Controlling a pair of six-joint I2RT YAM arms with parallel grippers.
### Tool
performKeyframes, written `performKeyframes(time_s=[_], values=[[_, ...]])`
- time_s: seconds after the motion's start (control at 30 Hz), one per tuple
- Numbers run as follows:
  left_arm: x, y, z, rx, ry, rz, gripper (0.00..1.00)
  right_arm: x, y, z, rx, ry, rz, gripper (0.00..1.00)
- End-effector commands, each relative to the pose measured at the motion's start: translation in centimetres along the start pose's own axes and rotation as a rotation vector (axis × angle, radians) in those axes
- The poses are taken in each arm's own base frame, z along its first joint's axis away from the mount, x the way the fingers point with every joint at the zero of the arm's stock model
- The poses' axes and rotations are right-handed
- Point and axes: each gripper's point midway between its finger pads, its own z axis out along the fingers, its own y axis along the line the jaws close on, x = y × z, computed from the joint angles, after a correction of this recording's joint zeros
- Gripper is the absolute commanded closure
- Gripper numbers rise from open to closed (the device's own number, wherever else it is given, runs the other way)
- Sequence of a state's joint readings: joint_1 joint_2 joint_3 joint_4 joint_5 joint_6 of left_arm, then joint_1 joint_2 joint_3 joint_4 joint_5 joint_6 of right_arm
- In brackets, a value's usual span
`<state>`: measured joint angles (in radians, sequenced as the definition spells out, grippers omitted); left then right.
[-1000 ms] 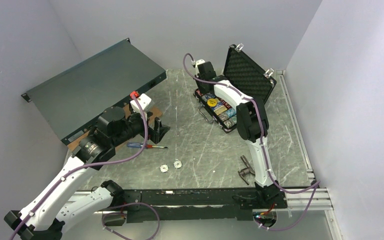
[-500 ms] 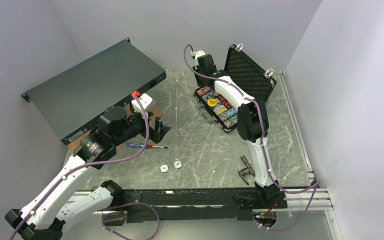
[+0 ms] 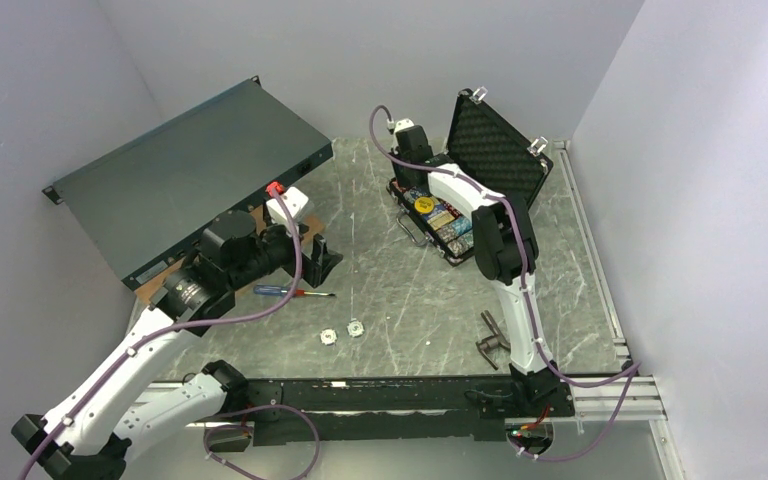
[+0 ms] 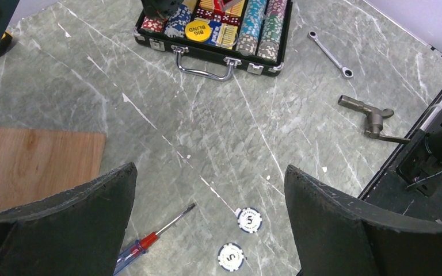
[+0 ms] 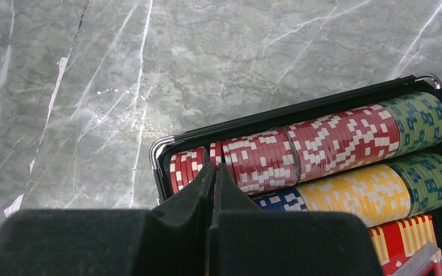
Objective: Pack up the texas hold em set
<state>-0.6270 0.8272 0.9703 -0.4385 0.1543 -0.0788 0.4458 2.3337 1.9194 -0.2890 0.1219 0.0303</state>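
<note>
The black briefcase (image 3: 406,226) lies open at the back right, its foam lid (image 3: 500,150) upright. Rows of coloured chips (image 5: 345,138) fill it, with a yellow "BIG BLIND" disc (image 4: 198,30). My right gripper (image 5: 214,167) is shut, its tips down in the red chip row (image 5: 259,158) at the case's left corner (image 3: 407,175). One red chip shows just past the tips; I cannot tell if it is pinched. Two white-blue "5" chips (image 4: 250,219) (image 4: 231,257) lie on the table (image 3: 328,337) (image 3: 354,327). My left gripper (image 4: 210,172) is open and empty above them (image 3: 322,258).
A red-blue screwdriver (image 4: 149,241) lies left of the loose chips. A silver wrench (image 4: 330,54) and a grey metal tool (image 4: 368,115) lie right of the case handle (image 4: 204,66). A wooden board (image 4: 34,167) and a black rack unit (image 3: 190,175) stand at the left.
My right gripper rose toward the back, then came down again at the case's left corner. My left gripper shifted slightly right.
</note>
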Motion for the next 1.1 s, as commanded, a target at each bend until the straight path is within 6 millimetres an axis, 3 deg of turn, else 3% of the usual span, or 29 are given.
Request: performKeyframes(time_s=[0.0,0.17,0.3,0.43,0.5,0.6,0.77,0.93,1.07], values=[[-0.6,-0.1,0.0,0.008,-0.019,0.017,0.01,-3.8,0.1,-1.5,-0.008,-0.071,0.034,0.98],[-0.7,0.1,-0.1,0.000,-0.027,0.018,0.01,-6.0,0.2,-5.7,-0.002,-0.123,0.043,0.77],[-0.6,-0.2,0.1,0.016,-0.020,0.014,0.01,-7.7,0.5,-10.9,0.003,-0.173,0.037,0.66],[-0.3,-0.1,0.4,0.014,-0.011,0.012,0.01,-6.9,1.5,-15.9,-0.027,-0.196,0.062,0.54],[-0.1,0.0,0.6,0.006,-0.002,0.010,0.01,-5.0,2.3,-17.5,-0.062,-0.178,0.084,0.49],[0.2,0.3,0.8,-0.005,0.010,0.010,0.01,0.1,3.8,-18.8,-0.108,-0.101,0.096,0.41],[1.4,0.6,1.9,-0.017,0.070,-0.004,0.01,6.4,6.5,-21.6,-0.202,-0.014,0.135,0.33],[3.7,-0.2,3.4,-0.029,0.196,-0.049,0.01,10.5,6.6,-24.3,-0.254,-0.016,0.213,0.26],[7.9,-2.5,4.8,0.000,0.313,-0.161,0.05,11.8,5.6,-26.1,-0.247,-0.049,0.240,0.22]])
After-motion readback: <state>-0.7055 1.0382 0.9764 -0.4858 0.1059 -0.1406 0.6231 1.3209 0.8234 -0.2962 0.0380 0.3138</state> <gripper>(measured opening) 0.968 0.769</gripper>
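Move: Below and behind the empty left hand lies the right loose chip, about 7 cm back, 4 cm right and 28 cm down; the left loose chip is some 9 cm back and 2 cm left. The screwdriver's middle lies 1 cm ahead, 10 cm left. From the right hand the right loose chip is about 41 cm back, 9 cm left, 6 cm down; the case's middle is 12 cm right and 5 cm back. Lifting its shut fingertips off the near end of the red chip row, the right hand swings some 28 cm back towards the loose chips, arching about 15 cm high and sinking again, drifting slightly right late on while its fingers spread wide. Late on, the wide-open left hand drops about 7 cm towards the chips, easing some 3 cm right and tipping downward. ##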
